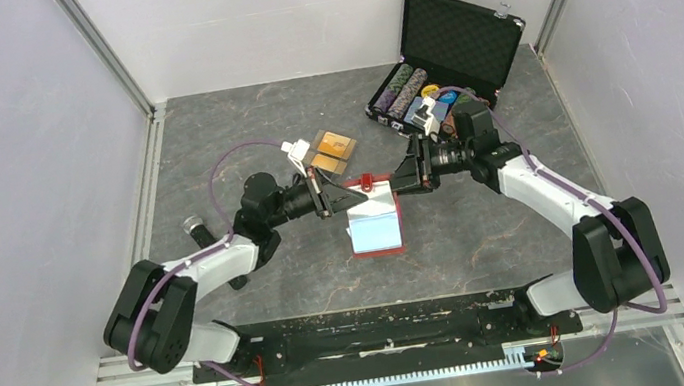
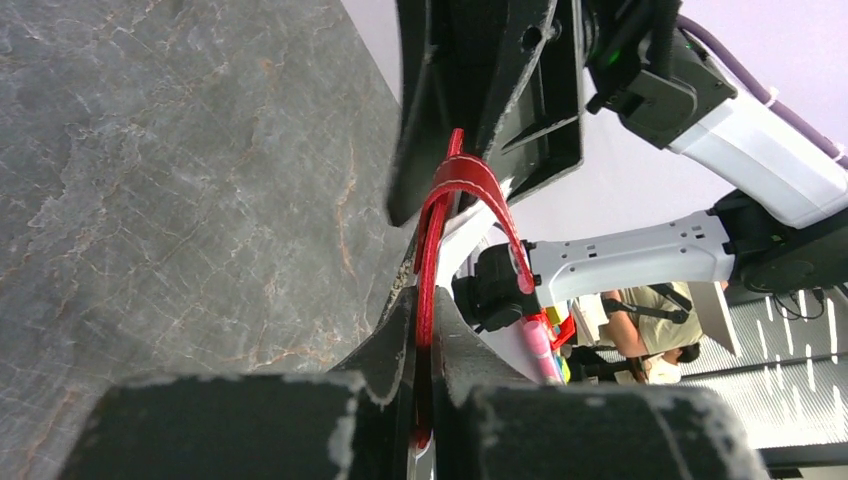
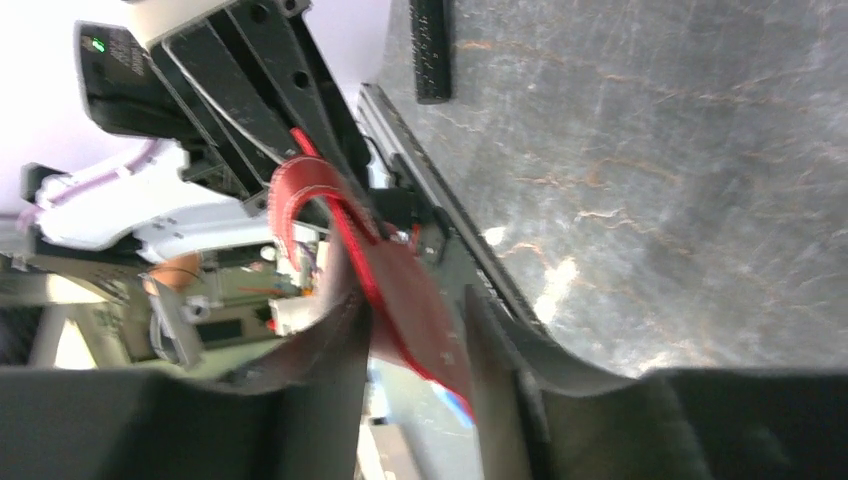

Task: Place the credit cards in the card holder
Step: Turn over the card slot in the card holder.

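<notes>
The red card holder (image 1: 373, 211) is held open above mid-table, its pale blue-grey lining (image 1: 375, 234) facing up and its far flap raised. My left gripper (image 1: 326, 203) is shut on that red flap's edge (image 2: 426, 300), seen in the left wrist view (image 2: 425, 330). My right gripper (image 1: 404, 180) reaches in from the other side. Its fingers stand apart, open, with the red flap (image 3: 400, 280) loose between them (image 3: 415, 300). Orange and gold credit cards (image 1: 333, 148) lie just behind the left gripper, untouched.
A black chip case (image 1: 460, 33) stands open at the back right, with rows of poker chips (image 1: 404, 93) inside it. A short dark cylinder (image 1: 193, 226) lies by the left arm. Grey walls close in on both sides.
</notes>
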`<state>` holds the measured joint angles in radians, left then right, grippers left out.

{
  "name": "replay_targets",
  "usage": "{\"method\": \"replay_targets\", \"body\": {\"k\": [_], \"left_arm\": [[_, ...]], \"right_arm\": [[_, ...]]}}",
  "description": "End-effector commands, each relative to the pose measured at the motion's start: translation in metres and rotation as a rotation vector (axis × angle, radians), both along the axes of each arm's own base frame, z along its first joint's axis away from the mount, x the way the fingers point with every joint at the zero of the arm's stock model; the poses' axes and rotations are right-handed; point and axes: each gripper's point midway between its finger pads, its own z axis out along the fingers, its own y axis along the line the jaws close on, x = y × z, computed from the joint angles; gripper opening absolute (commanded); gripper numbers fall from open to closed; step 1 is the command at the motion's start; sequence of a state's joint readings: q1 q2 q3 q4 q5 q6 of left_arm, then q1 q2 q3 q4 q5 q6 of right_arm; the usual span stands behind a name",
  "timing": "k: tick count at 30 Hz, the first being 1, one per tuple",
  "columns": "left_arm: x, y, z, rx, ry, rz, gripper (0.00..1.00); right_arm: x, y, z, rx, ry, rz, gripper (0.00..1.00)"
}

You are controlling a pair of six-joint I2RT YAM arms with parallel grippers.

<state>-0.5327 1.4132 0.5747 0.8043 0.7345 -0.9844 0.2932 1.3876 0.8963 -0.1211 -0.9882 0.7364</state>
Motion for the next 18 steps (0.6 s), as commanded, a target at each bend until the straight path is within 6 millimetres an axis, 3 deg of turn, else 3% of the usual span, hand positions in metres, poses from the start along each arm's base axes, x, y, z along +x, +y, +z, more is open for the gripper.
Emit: {"method": "replay_targets", "body": {"k": [1, 3, 8, 14, 18], "left_arm": [[-0.004, 0.001, 0.032, -0.011, -0.038, -0.001, 0.02], [-0.005, 0.003, 0.032, 0.028, -0.038, -0.001, 0.02], [-0.011, 0.007, 0.030, 0.103, -0.030, -0.020, 0.02], [-0.020, 0.008, 0.022, 0.147, 0.002, -0.070, 0.02], [-0.024, 0.010, 0.014, 0.187, 0.015, -0.095, 0.02]], "right_arm": [[0.002, -0.006, -0.002, -0.016, -0.108, 0.010, 0.52], [0.002, -0.011, -0.004, -0.032, -0.131, 0.009, 0.64], [-0.001, -0.021, -0.010, -0.100, -0.196, 0.020, 0.82], [-0.003, -0.032, -0.007, -0.187, -0.289, 0.063, 0.93], [-0.002, -0.036, 0.006, -0.214, -0.366, 0.074, 0.96]]}}
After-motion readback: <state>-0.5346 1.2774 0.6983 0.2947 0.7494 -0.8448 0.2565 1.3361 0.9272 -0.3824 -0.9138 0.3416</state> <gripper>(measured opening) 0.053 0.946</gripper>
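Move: The card holder is already pinched by its left edge in the left fingers; its middle lies about 4 cm back, 2 cm right and 3 cm below that hand. From the right hand, whose parting fingers are still around the far right edge, the middle is about 4 cm back, 5 cm left and 3 cm lower. The credit cards lie on the table some 12 cm ahead and 5 cm left of the left hand, roughly 18 cm down; the poker case is about 19 cm ahead and 10 cm right of the right hand, some 16 cm lower. The card holder passes to the left hand alone: the right fingers spread wide and let its right edge go, then draw off about 3 cm to the right and 2 cm down, the hand dipping and rolling some 10 degrees. The left hand keeps its pinch, lifts about 2 cm and sinks again while easing 2 cm back and slightly left, its fingertips tipping down. ##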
